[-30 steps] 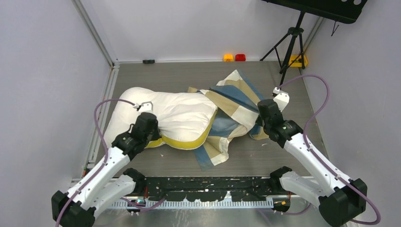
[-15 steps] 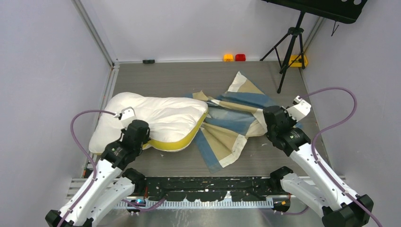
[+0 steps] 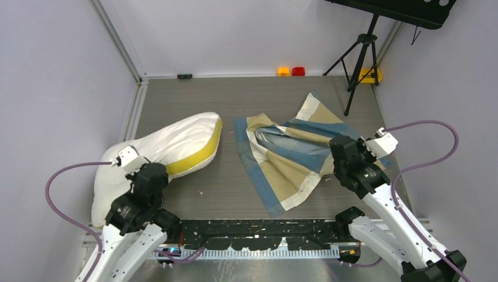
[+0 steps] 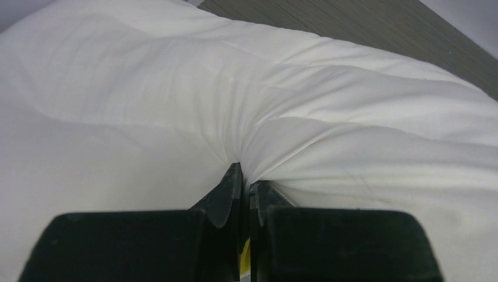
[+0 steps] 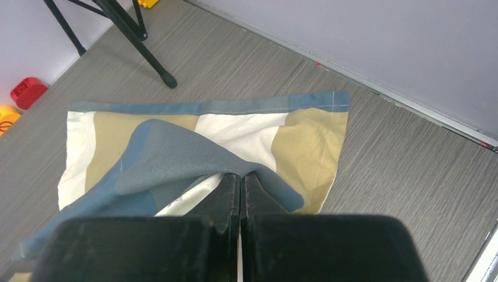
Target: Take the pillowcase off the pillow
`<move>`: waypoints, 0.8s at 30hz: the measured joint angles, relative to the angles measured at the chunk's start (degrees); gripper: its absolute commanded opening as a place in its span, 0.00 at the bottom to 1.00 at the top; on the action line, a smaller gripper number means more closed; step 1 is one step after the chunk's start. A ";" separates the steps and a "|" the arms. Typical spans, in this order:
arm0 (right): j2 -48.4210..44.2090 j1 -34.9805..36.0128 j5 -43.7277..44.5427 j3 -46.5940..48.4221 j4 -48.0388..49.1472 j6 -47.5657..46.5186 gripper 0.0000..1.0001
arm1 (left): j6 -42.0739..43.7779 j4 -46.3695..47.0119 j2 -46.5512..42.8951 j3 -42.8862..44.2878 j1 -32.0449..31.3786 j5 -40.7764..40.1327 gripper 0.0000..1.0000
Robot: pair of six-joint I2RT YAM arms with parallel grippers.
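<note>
The cream-white pillow with its yellow edge lies at the left of the table, apart from the pillowcase, a blue, tan and white checked cover rumpled right of centre. My left gripper is shut on a pinch of the pillow's long side; the left wrist view shows white fabric puckered at the gripper tips. My right gripper is shut on a fold of the pillowcase at its right edge; in the right wrist view the blue cloth bunches at the gripper tips.
A black tripod stands at the back right by a yellow block. Orange and red blocks sit against the back wall. Walls close in on the left, back and right. Bare grey tabletop shows between pillow and pillowcase.
Both arms have drawn apart and toward the near edge: the left one dragged the pillow left, the right one pulled the pillowcase right. The pillow has come fully out of the cover.
</note>
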 measured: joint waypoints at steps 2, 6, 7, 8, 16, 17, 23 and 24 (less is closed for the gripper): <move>0.31 0.00 -0.44 -0.46 0.24 -0.11 0.00 | 0.63 0.55 -0.70 -0.02 0.04 0.04 0.00; 0.26 -0.02 -5.81 -1.90 3.72 -3.61 0.00 | 3.56 4.87 0.13 -1.60 0.09 3.26 0.00; 0.11 -0.11 -8.72 -2.51 5.49 -5.42 0.00 | 4.92 6.86 1.11 -2.25 0.11 5.16 0.00; -0.17 -0.17 -12.35 -3.17 7.63 -7.37 0.00 | 6.08 8.74 2.71 -2.62 0.22 7.17 0.00; -1.14 -0.26 -46.88 -6.80 23.91 -19.47 0.00 | 10.93 18.53 31.65 4.87 0.26 19.19 0.00; -0.44 -0.26 -49.44 -6.43 25.07 -20.00 0.00 | 11.58 19.34 35.21 7.30 0.33 20.22 0.00; 14.49 -0.24 -65.07 12.04 26.45 -22.56 0.00 | 16.06 21.38 52.94 28.96 0.48 24.68 0.00; 17.20 -0.24 -66.73 16.70 26.73 -22.86 0.00 | 17.16 21.59 55.93 34.18 0.52 25.16 0.00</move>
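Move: The left hand still grips the pillow, whose yellow-edged end lies about 13 cm ahead, 11 cm right and 10 cm lower; the stripped-off pillowcase is some 45 cm right, 10 cm ahead and 17 cm lower. The right hand keeps its pinch on the pillowcase, whose spread middle lies roughly 18 cm left, 5 cm ahead and 17 cm lower; the tripod foot stands about 21 cm ahead, 2 cm right and 19 cm down. Dipping then rising, left swings the pillow 25 cm forward-right; right sweeps the pillowcase 23 cm left, then forward. ##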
